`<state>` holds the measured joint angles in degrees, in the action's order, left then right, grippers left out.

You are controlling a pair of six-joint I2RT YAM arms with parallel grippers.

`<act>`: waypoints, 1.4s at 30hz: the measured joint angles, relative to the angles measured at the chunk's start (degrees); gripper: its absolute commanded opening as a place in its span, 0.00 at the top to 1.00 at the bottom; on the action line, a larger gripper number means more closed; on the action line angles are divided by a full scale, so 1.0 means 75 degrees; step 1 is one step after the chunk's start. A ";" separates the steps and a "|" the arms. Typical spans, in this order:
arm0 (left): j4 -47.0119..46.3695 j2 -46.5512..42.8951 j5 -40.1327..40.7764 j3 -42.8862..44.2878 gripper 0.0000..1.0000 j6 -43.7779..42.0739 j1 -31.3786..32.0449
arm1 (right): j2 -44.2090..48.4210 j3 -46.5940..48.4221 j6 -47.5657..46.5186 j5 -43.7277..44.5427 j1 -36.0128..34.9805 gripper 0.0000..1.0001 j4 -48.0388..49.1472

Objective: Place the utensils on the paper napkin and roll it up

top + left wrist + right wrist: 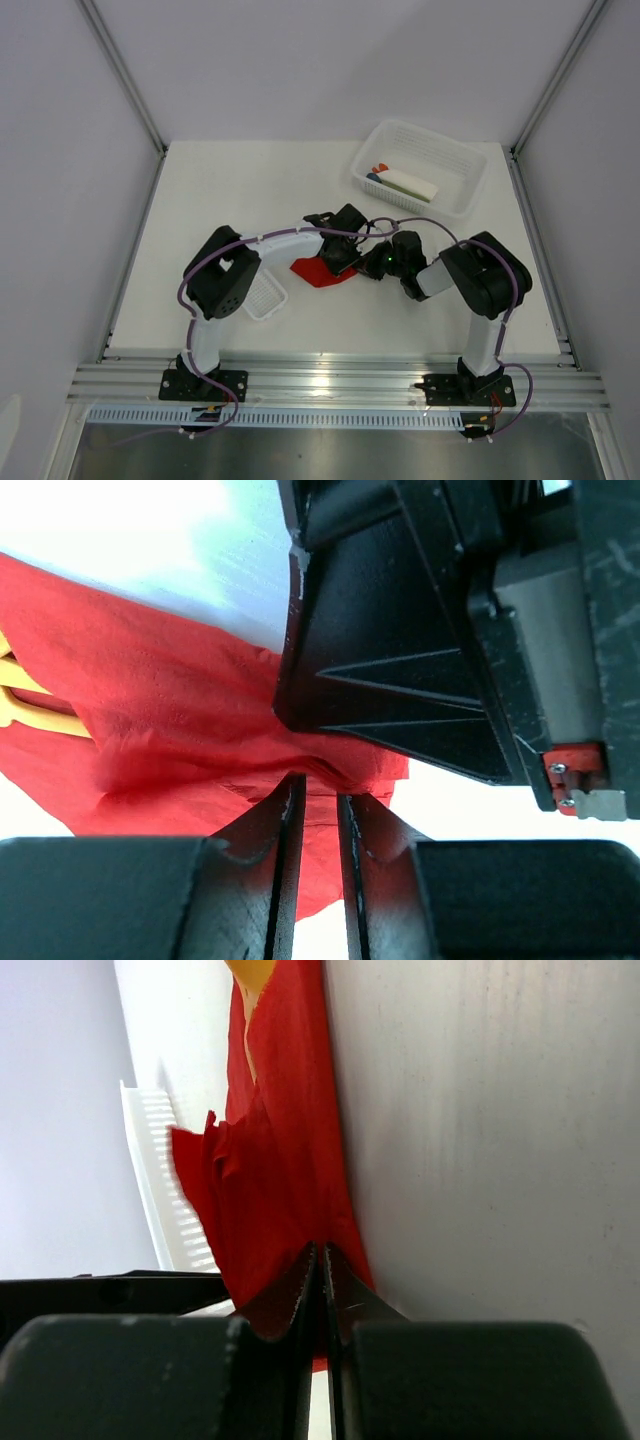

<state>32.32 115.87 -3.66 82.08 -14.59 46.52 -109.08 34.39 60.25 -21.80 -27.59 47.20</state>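
The red paper napkin [318,272] lies bunched on the white table between the two arms. In the left wrist view the paper napkin [170,700] is crumpled, and orange utensils [22,702] poke out of its folds at the left edge. My left gripper [320,780] has its jaws a narrow gap apart over the napkin. My right gripper [320,1250] is shut on the napkin's edge [270,1190], with an orange utensil tip [250,972] showing at the top. In the top view both grippers [345,255] [385,262] meet at the napkin's right side.
A narrow white plastic tray [262,297] lies beside the left arm's elbow, just left of the napkin. A white mesh basket [455,190] with white, blue and green items stands at the back right. The right arm's black gripper body [400,630] hangs close above my left fingers.
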 measured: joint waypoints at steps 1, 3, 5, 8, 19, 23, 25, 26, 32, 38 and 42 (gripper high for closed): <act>-0.0009 -0.0006 0.0000 -0.0012 0.77 0.0000 0.0000 | 0.0026 0.0020 -0.0070 0.0006 0.0000 0.93 -0.0090; -0.0032 -0.0017 0.0000 -0.0032 0.76 -0.0003 -0.0003 | 0.0114 0.0117 -0.0233 0.0015 -0.0017 0.93 -0.0367; -0.0052 -0.0029 0.0000 -0.0050 0.76 0.0000 -0.0006 | 0.0213 0.0163 -0.0411 0.0058 -0.0058 0.93 -0.0592; -0.0073 -0.0067 -0.0003 -0.0102 0.75 -0.0003 -0.0009 | 0.0358 0.0169 -0.0624 0.0128 -0.0117 0.93 -0.0866; 0.0096 -0.0172 -0.0149 -0.0163 0.44 -0.0079 -0.0041 | 0.0189 0.0653 -0.0915 0.0105 -0.0166 0.96 -0.1510; 0.0254 -0.0431 -0.0210 -0.0204 0.30 -0.0134 -0.0044 | 0.0189 0.0714 -0.0988 0.0131 -0.0178 0.96 -0.1644; 0.0341 -0.0656 -0.0233 -0.0227 0.28 -0.0131 -0.0052 | 0.0189 0.0723 -0.0988 0.0131 -0.0178 0.96 -0.1658; 0.0376 -0.0784 -0.0262 -0.0227 0.28 -0.0128 -0.0061 | 0.0189 0.0723 -0.0988 0.0131 -0.0181 0.96 -0.1661; 0.0554 -0.1469 -0.0358 -0.0239 0.26 0.0041 -0.0271 | 0.0189 0.0737 -0.0997 0.0131 -0.0181 0.96 -0.1690; 0.0399 -0.1909 -0.0318 -0.0297 0.23 0.0758 -0.0933 | 0.0221 0.0766 -0.1102 0.0204 -0.0221 0.96 -0.1772; 0.0417 -0.1623 -0.0119 -0.0029 0.23 0.1134 -0.1078 | 0.0277 0.0766 -0.1189 0.0303 -0.0265 0.96 -0.1827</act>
<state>35.44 103.70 -4.56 81.87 -6.09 38.44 -107.00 40.14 51.33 -19.53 -29.58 33.50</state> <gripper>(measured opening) 0.769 0.041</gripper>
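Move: Under both hands lies the folded right-hand edge of the napkin: its middle is about 1 cm ahead of the left hand, 2 cm to its right and 1 cm below, and for the right hand about 1 cm to its left, 1 cm below and level fore and aft. The utensils' heads stick out some 7 cm ahead and 3 cm left of the left hand. The emptied small tray sits about 20 cm left of that hand and 5 cm back. Opening its nearly shut fingers wide, the left hand lets go of the napkin flap and rises some 8 cm. Near the top it swings about 4 cm left and 4 cm forward over the napkin, turning counter-clockwise about 15 degrees. The right hand stays at the folded edge, closed fingertips still on the cloth, and rolls slightly, its left side dropping. ##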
